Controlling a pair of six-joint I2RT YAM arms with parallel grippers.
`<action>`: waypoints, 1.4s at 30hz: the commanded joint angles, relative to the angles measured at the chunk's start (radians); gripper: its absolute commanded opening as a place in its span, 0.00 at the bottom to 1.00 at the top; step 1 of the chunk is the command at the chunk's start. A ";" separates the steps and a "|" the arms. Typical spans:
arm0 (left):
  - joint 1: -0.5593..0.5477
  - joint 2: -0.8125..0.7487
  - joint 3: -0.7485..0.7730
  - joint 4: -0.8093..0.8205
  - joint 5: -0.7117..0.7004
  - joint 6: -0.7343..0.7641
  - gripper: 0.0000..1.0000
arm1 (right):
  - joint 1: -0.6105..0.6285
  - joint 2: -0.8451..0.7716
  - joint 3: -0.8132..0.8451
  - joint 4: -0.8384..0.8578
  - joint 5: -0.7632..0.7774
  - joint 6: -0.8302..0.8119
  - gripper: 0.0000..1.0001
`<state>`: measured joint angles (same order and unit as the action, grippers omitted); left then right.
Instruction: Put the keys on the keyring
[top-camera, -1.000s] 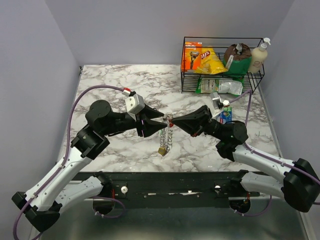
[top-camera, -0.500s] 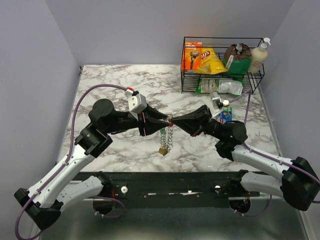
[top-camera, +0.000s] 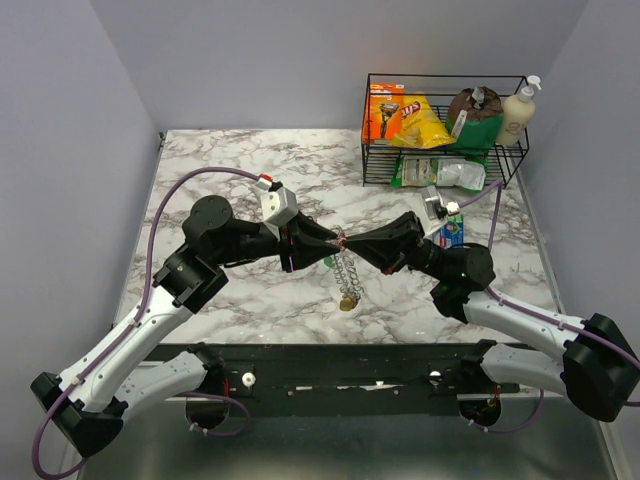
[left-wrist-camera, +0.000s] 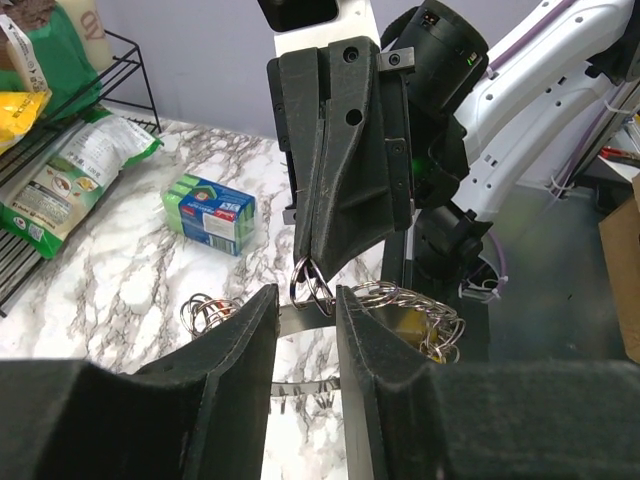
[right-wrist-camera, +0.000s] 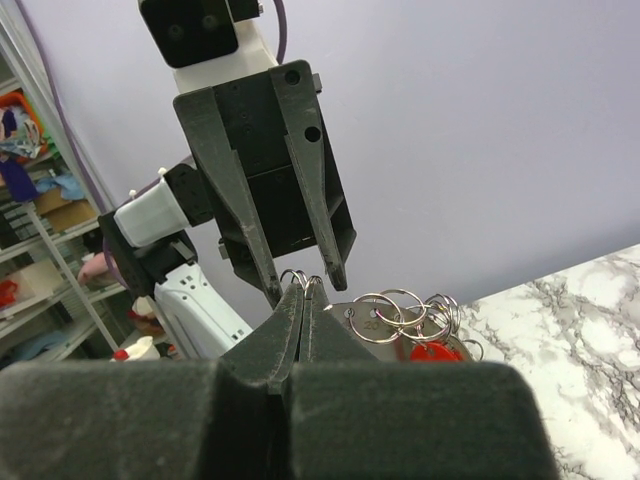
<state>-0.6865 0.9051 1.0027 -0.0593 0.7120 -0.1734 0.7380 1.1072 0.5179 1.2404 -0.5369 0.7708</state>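
Observation:
My right gripper (top-camera: 349, 243) (right-wrist-camera: 305, 285) is shut on a small wire ring at the top of the keyring (top-camera: 346, 272), held above the table. The keyring hangs as a coiled string of silvery rings (right-wrist-camera: 400, 312) ending in a yellow-gold piece (top-camera: 347, 302) (left-wrist-camera: 408, 322). A red key head (right-wrist-camera: 436, 352) shows among the rings. My left gripper (top-camera: 334, 243) (left-wrist-camera: 307, 295) faces the right one tip to tip. It is open, its fingers either side of the pinched ring (left-wrist-camera: 312, 282) and not touching it. The bunch of rings (left-wrist-camera: 205, 312) hangs above the marble.
A black wire basket (top-camera: 445, 78) with snack bags and a soap bottle stands at the back right. A blue box (top-camera: 452, 232) (left-wrist-camera: 215, 212) lies just behind the right arm. The marble table (top-camera: 230, 170) ends at a dark front rail.
My left gripper has moved right up to the right gripper's tip and its jaws have narrowed. The hanging keyring has swung a little to the right.

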 joint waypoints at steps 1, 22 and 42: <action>0.007 -0.018 0.010 -0.030 -0.005 0.017 0.42 | 0.006 -0.020 -0.002 0.079 0.032 0.005 0.01; 0.005 0.015 0.057 -0.063 -0.026 0.026 0.00 | 0.004 0.006 0.005 0.073 0.002 0.002 0.01; 0.005 0.087 0.292 -0.559 -0.177 0.281 0.00 | -0.008 -0.121 0.053 -0.320 -0.003 -0.237 0.85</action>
<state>-0.6807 0.9844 1.2491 -0.5129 0.5682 0.0292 0.7338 1.0271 0.5213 1.0687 -0.5430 0.6670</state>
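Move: The small metal ring at the top of the keyring is about 1 cm to the right of the left hand point, level with it, between the half-open fingertips. For the right hand, whose shut fingers still grip the ring, it is some 1 cm to the left. From the left hand, the keyring plate's middle hangs about 6 cm below and 1 cm right; the red key is roughly 4 cm ahead, 1 cm right and 3 cm down. Hold the right gripper still on the small ring while you close the left gripper fully to pinch that ring between its tips. Once the left has it, open the right fingers wide to let go, and draw the left gripper about 3 cm forward and to the left, away from the right fingers, tipping its fingertips down some 15 degrees. ##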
